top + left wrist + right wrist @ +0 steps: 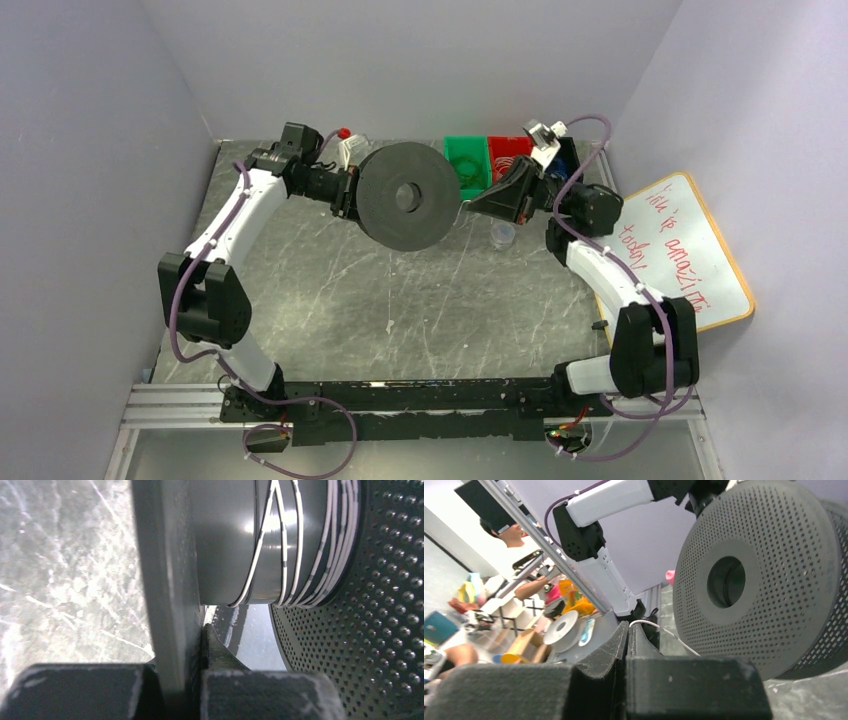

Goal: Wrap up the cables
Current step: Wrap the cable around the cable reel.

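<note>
My left gripper (350, 192) holds a big black perforated spool (405, 195) upright above the back of the table. In the left wrist view the jaws (187, 645) are shut on the spool's flange (165, 580), and several turns of the thin whitish cable (300, 545) lie around the hub. My right gripper (470, 205) sits just right of the spool. Seen from the right wrist, its gripper (628, 627) is shut on the cable (651, 625), which curves out of the tips and runs toward the spool (749, 580).
Green (468, 160) and red (510, 152) bins stand at the back, behind the right gripper. A small clear cup (503, 235) sits on the table below it. A whiteboard (695, 250) leans at the right wall. A red thing (347, 145) lies behind the spool.
</note>
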You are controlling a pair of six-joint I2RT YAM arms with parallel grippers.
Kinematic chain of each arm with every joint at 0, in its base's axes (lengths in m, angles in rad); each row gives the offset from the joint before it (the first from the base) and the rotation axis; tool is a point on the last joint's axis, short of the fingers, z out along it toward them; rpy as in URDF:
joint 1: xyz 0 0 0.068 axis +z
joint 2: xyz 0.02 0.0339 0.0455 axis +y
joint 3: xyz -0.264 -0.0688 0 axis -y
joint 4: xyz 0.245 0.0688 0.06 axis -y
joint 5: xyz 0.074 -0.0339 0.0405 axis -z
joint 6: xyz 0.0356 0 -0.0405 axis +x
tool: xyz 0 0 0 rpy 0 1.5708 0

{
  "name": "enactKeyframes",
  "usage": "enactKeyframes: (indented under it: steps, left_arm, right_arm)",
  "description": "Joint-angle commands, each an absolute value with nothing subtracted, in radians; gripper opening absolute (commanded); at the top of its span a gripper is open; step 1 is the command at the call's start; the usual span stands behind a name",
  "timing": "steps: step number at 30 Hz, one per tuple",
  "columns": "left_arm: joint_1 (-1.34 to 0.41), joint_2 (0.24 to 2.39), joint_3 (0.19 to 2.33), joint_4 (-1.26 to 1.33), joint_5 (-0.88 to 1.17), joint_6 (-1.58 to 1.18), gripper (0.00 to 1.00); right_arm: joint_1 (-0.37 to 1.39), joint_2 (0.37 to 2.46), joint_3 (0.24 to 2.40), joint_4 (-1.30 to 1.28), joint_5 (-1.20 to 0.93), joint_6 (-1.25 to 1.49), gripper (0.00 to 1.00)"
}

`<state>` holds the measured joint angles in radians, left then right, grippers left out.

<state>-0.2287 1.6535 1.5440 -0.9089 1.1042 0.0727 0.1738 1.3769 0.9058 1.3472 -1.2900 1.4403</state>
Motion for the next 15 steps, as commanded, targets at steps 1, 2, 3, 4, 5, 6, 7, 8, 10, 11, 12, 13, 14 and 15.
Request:
enactKeyframes:
  steps: [1, 2, 3, 4, 5, 6, 7, 8, 10, 11, 12, 13, 14, 15]
  left_arm:
    - [-0.249, 1.665, 1.606, -1.015, 1.315, 0.193, 0.02]
    - [-0.251, 1.663, 1.603, -1.022, 1.342, 0.199, 0.02]
    - [-0.253, 1.658, 1.603, -1.037, 1.361, 0.208, 0.02]
    - [-0.253, 1.652, 1.604, -1.047, 1.378, 0.217, 0.02]
    - [-0.254, 1.647, 1.604, -1.056, 1.394, 0.226, 0.02]
    - [-0.255, 1.642, 1.600, -1.063, 1.412, 0.235, 0.02]
    - [-0.256, 1.634, 1.594, -1.070, 1.426, 0.245, 0.02]
    - [-0.257, 1.626, 1.588, -1.075, 1.433, 0.255, 0.02]
    - [-0.259, 1.608, 1.575, -1.064, 1.442, 0.248, 0.02]
    - [-0.259, 1.602, 1.571, -1.066, 1.448, 0.255, 0.02]
    - [-0.259, 1.596, 1.571, -1.072, 1.452, 0.265, 0.02]
    - [-0.260, 1.591, 1.569, -1.072, 1.456, 0.265, 0.02]
    - [-0.261, 1.588, 1.567, -1.075, 1.456, 0.266, 0.02]
    - [-0.263, 1.586, 1.567, -1.084, 1.454, 0.282, 0.02]
  right_arm:
    - [0.179, 1.292, 0.848, 1.515, -1.203, 1.267, 0.00]
    - [0.177, 1.281, 0.837, 1.475, -1.202, 1.207, 0.00]
    - [0.175, 1.268, 0.826, 1.436, -1.200, 1.147, 0.00]
    - [0.175, 1.256, 0.802, 1.423, -1.189, 1.110, 0.00]
    - [0.175, 1.241, 0.778, 1.441, -1.169, 1.090, 0.00]
    - [0.175, 1.228, 0.757, 1.471, -1.143, 1.081, 0.00]
    - [0.174, 1.217, 0.743, 1.490, -1.122, 1.073, 0.00]
    - [0.170, 1.207, 0.736, 1.484, -1.103, 1.059, 0.00]
    - [0.155, 1.183, 0.728, 1.436, -1.065, 1.024, 0.00]
    - [0.145, 1.170, 0.726, 1.390, -1.045, 1.001, 0.00]
    - [0.134, 1.158, 0.724, 1.352, -1.024, 0.988, 0.00]
    - [0.121, 1.154, 0.720, 1.357, -1.011, 0.991, 0.00]
    - [0.109, 1.156, 0.720, 1.364, -1.001, 1.009, 0.00]
    - [0.094, 1.160, 0.726, 1.362, -0.994, 1.037, 0.00]
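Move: Ahead and to the right hand's left is the cable reel it is wrapping, its middle about 6 cm farther out, 10 cm left and some 7 cm lower; that hand already pinches the cable. On the table, some 36 cm below the right hand, the clear tub is about 5 cm ahead and 9 cm right, the green bin about 21 cm ahead and 3 cm right. The left hand already grips a reel flange, the reel's middle some 7 cm to its right, level fore and aft, and 1 cm higher. Keeping its pinch on the flange, the left hand draws the reel back about 4 cm while lifting it and tilts its fingertips up and back. The right hand, fingers still shut on the cable, first eases back, then comes forward again while edging right and slightly up, rolling some 20 degrees so its forward side rises and swinging its fingertips forward. ##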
